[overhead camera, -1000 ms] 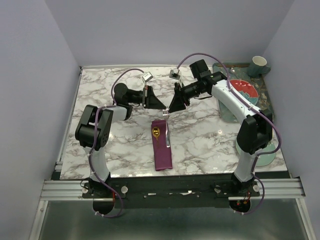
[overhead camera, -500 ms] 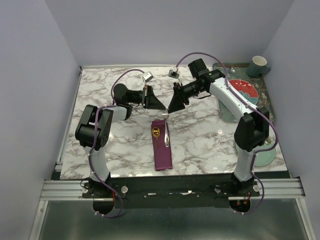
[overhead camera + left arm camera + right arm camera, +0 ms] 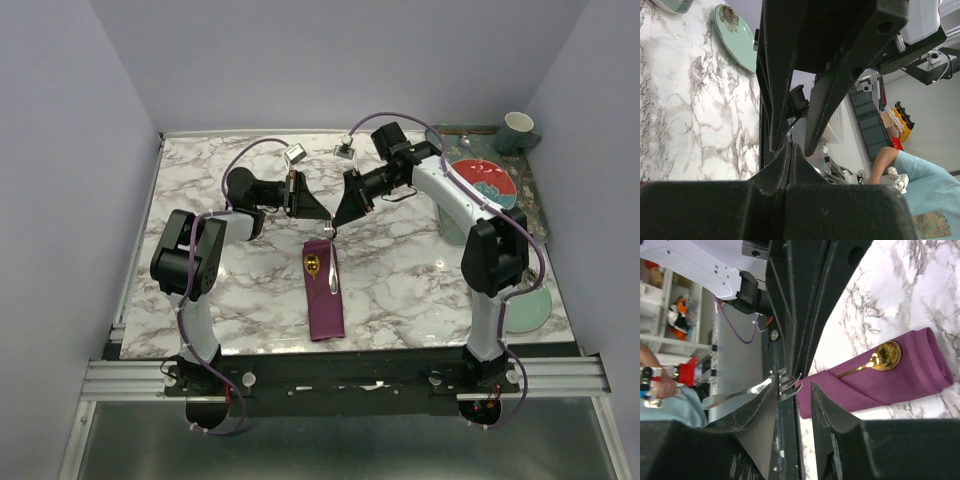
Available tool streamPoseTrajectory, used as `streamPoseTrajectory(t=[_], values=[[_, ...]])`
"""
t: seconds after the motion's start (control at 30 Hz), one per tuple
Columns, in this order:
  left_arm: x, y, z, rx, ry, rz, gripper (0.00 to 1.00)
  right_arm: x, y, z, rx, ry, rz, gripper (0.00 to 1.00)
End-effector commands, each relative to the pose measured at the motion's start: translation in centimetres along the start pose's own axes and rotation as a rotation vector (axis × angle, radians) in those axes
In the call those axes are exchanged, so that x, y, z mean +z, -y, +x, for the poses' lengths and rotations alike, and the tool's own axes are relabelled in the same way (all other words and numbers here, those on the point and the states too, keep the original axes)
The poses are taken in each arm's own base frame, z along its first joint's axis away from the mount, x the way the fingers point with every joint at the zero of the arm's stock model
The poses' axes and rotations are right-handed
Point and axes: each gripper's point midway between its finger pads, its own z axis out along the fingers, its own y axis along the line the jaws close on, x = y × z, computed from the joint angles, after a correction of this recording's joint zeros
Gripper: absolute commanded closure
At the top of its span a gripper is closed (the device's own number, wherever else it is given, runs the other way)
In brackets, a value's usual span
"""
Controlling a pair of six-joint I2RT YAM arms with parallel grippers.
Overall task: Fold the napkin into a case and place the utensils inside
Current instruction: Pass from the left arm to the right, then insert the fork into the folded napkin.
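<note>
The napkin, folded into a narrow plum-purple case, lies lengthwise in the middle of the table. The gold spoon is tucked in its top, bowl showing. The silver fork is held above the case's right edge, with its tines raised at my right gripper. In the right wrist view the fork rests against one finger with its tines in the gap, clear of the other finger. The right gripper stands open. My left gripper hovers just beyond the case's top, shut on the fork.
A pale green plate sits at the table's near right corner and shows again in the left wrist view. A red patterned plate and a mug stand on a mat at the back right.
The right arm's elbow has swung left toward the table's middle, and its gripper tip stays at the fork tines. The left arm, case and spoon have not moved.
</note>
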Motion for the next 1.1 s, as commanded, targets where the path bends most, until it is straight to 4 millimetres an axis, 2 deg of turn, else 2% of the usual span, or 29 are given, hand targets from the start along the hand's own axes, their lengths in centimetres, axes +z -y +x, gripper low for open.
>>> streamPoseTrajectory(t=[0.0,0.07,0.1,0.2,0.27,0.3,0.37,0.47,0.5,0.57,0.63,0.67,0.7,0.73,0.83,0.93,1.0,1.07], values=[[-0.2,3.8,0.5,0.414,-0.011,0.071,1.0,0.7,-0.5,-0.2,0.06,0.01,-0.078,0.65],[-0.2,3.9,0.5,0.414,-0.01,0.071,1.0,0.9,-0.4,-0.1,0.064,0.007,-0.078,0.72],[-0.2,3.9,0.4,0.415,-0.008,0.071,1.0,0.8,-0.4,-0.1,0.065,0.008,-0.078,0.82],[-0.2,3.9,0.5,0.417,-0.011,0.072,1.0,0.9,-0.4,-0.2,0.066,0.01,-0.081,0.99],[-0.4,3.9,0.4,0.42,-0.003,0.068,0.88,0.8,-0.6,-0.3,0.063,0.015,-0.085,0.99],[-0.6,3.9,0.2,0.416,0.006,0.064,0.73,0.8,-0.6,-0.3,0.056,0.015,-0.081,0.99],[-1.4,3.7,-0.6,0.419,0.035,0.049,0.59,0.7,-0.1,-0.3,0.042,0.017,-0.054,0.99],[-4.7,3.3,-3.1,0.444,0.107,-0.011,0.41,0.7,0.8,-0.4,0.013,0.027,-0.027,0.99],[-6.4,3.3,-4.3,0.466,0.137,-0.041,0.31,0.7,1.0,-0.5,-0.003,0.03,-0.019,1.0],[-8.0,2.8,-4.8,0.448,0.139,-0.071,0.27,0.9,2.1,-1.1,-0.054,0.046,0.006,0.99],[-9.5,2.5,-5.4,0.419,0.138,-0.099,0.01,1.3,3.4,-1.3,-0.071,0.042,0.017,0.99],[-9.7,2.3,-4.9,0.392,0.096,-0.107,0.01,1.4,4.1,-1.4,-0.094,0.039,0.028,0.99],[-10.7,2.2,-5.4,0.375,0.104,-0.125,0.01,1.3,4.3,-2.1,-0.119,0.043,0.037,0.99],[-11.6,1.7,-5.6,0.337,0.115,-0.139,0.01,1.6,5.4,-1.9,-0.111,0.035,0.044,0.99],[-12.8,1.6,-5.4,0.219,0.083,-0.167,0.01,1.7,6.3,-2.1,-0.113,0.022,0.064,0.99],[-13.7,2.3,-6.2,-0.016,0.12,-0.17,0.01,1.6,6.0,-2.2,-0.102,0.023,0.067,0.99],[-13.6,3.3,-6.0,-0.011,0.116,-0.174,0.01,1.4,5.7,-2.5,-0.102,0.03,0.076,1.0],[-13.2,5.1,-6.3,0.007,0.164,-0.149,0.01,1.2,5.4,-2.6,-0.094,0.033,0.082,0.99]])
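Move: The left fingers hold the fork near its tines, the handle sloping back. The half-open right fingers already straddle the fork's neck; its middle lies about 6 cm back and 3 cm below them, and from the left hand some 7 cm back, 1 cm right and 3 cm below. Some 20 cm below the right hand, the folded napkin's middle is about 7 cm back and 2 cm left, the golden spoon 2 cm back and 4 cm left. The right fingers pinch shut on the fork's neck, that hand staying almost still; only then do the left fingers open wide and let go of the fork, the left hand drawing off left and forward, about 16 cm in all and rising a little. Once the left is off, the right keeps its hold and carries the fork about 5 cm forward and 4 cm down, slightly left. ##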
